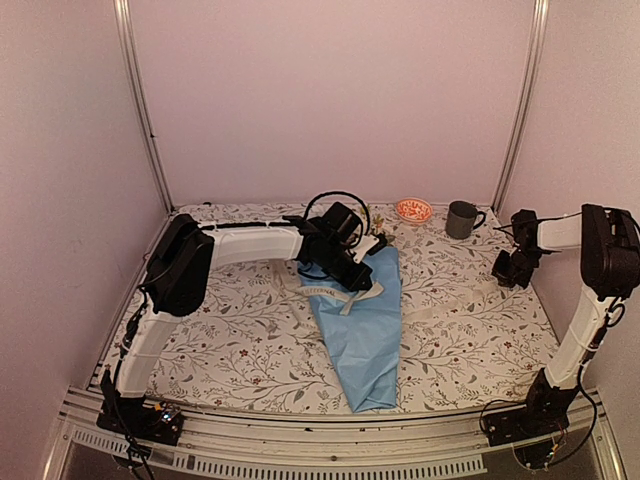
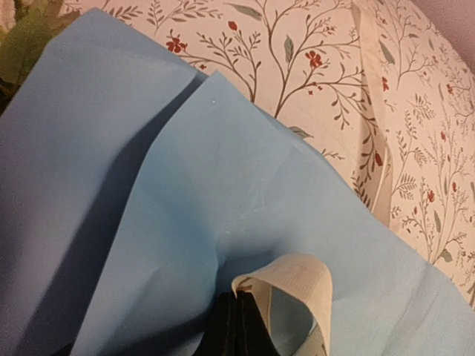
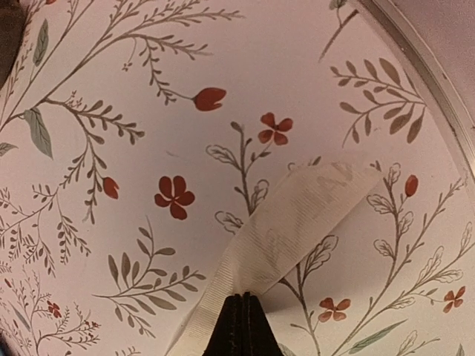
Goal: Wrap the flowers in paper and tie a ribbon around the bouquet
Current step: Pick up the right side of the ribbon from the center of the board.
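Note:
The bouquet (image 1: 366, 320) lies mid-table as a light blue paper cone, narrow end toward me, with a few pale flowers (image 1: 377, 243) showing at its far end. My left gripper (image 1: 358, 276) rests over the cone's upper part. In the left wrist view this gripper (image 2: 239, 298) is shut on a loop of cream ribbon (image 2: 300, 285) lying on the paper (image 2: 148, 185), with green leaves (image 2: 26, 44) at the top left. My right gripper (image 1: 506, 268) is low at the right side of the table. Its jaws (image 3: 243, 298) are shut on a flat stretch of ribbon (image 3: 297, 219) just above the tablecloth.
A small orange bowl (image 1: 413, 209) and a grey mug (image 1: 461, 219) stand at the back right. More ribbon (image 2: 378, 156) trails across the leaf-printed tablecloth (image 1: 240, 350) beside the cone. Metal frame posts and pink walls close in the table on three sides.

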`<state>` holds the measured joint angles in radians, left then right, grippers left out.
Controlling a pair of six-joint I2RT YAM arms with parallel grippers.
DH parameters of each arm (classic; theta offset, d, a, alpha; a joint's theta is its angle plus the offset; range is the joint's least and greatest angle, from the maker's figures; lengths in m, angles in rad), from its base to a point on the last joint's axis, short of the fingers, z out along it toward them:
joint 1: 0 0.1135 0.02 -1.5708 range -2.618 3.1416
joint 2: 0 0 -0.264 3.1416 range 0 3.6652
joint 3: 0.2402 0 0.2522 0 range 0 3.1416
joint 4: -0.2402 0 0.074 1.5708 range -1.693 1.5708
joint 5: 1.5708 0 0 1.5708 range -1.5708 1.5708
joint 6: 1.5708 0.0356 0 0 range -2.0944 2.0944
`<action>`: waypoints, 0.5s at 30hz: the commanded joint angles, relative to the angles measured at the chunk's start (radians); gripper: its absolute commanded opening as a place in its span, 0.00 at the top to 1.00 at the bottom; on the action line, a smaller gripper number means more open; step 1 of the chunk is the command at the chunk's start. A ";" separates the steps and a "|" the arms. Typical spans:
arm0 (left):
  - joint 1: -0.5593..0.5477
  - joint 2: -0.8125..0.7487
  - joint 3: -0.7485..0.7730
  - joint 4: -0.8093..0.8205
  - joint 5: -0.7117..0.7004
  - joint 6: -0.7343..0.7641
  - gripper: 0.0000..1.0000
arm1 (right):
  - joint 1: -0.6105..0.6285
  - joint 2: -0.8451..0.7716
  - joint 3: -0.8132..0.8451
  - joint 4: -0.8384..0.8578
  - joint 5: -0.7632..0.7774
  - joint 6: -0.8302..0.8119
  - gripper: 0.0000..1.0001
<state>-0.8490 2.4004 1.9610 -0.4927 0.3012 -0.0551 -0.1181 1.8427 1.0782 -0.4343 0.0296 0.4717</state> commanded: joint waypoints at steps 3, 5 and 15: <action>-0.006 -0.008 -0.002 -0.035 -0.019 0.012 1.00 | -0.002 -0.035 -0.033 -0.006 -0.105 -0.034 1.00; -0.006 -0.007 -0.005 -0.035 -0.020 0.014 1.00 | -0.004 -0.072 -0.028 -0.007 -0.090 -0.045 1.00; -0.006 -0.008 -0.005 -0.037 -0.033 0.014 1.00 | 0.143 -0.109 0.076 -0.258 0.101 -0.098 0.50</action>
<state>-0.8494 2.4004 1.9610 -0.4934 0.2962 -0.0525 -0.0639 1.7638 1.1088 -0.5499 0.0208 0.4046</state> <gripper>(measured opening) 0.004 0.404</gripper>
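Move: The right fingers are shut at table level on the ribbon's right tail, near its outer end. The middle of that tail lies roughly 12 cm to the left and 6 cm back. The mug stands about 15 cm ahead and 9 cm left, and the blue paper's middle is some 33 cm left and 9 cm back. From the left hand, which is shut on the ribbon at the bouquet, the tail's middle is about 21 cm right, 5 cm back and 4 cm lower. The right fingertips come free of the ribbon's right tail. Still shut, they first shift a little over 1 cm left, low over the cloth, then rise while carrying on left towards the bouquet, opening to not quite half. In all the hand goes about 3 cm up and 2.5 cm left, turning slightly counter-clockwise. The left hand stays put, keeping its pinch on the ribbon. ##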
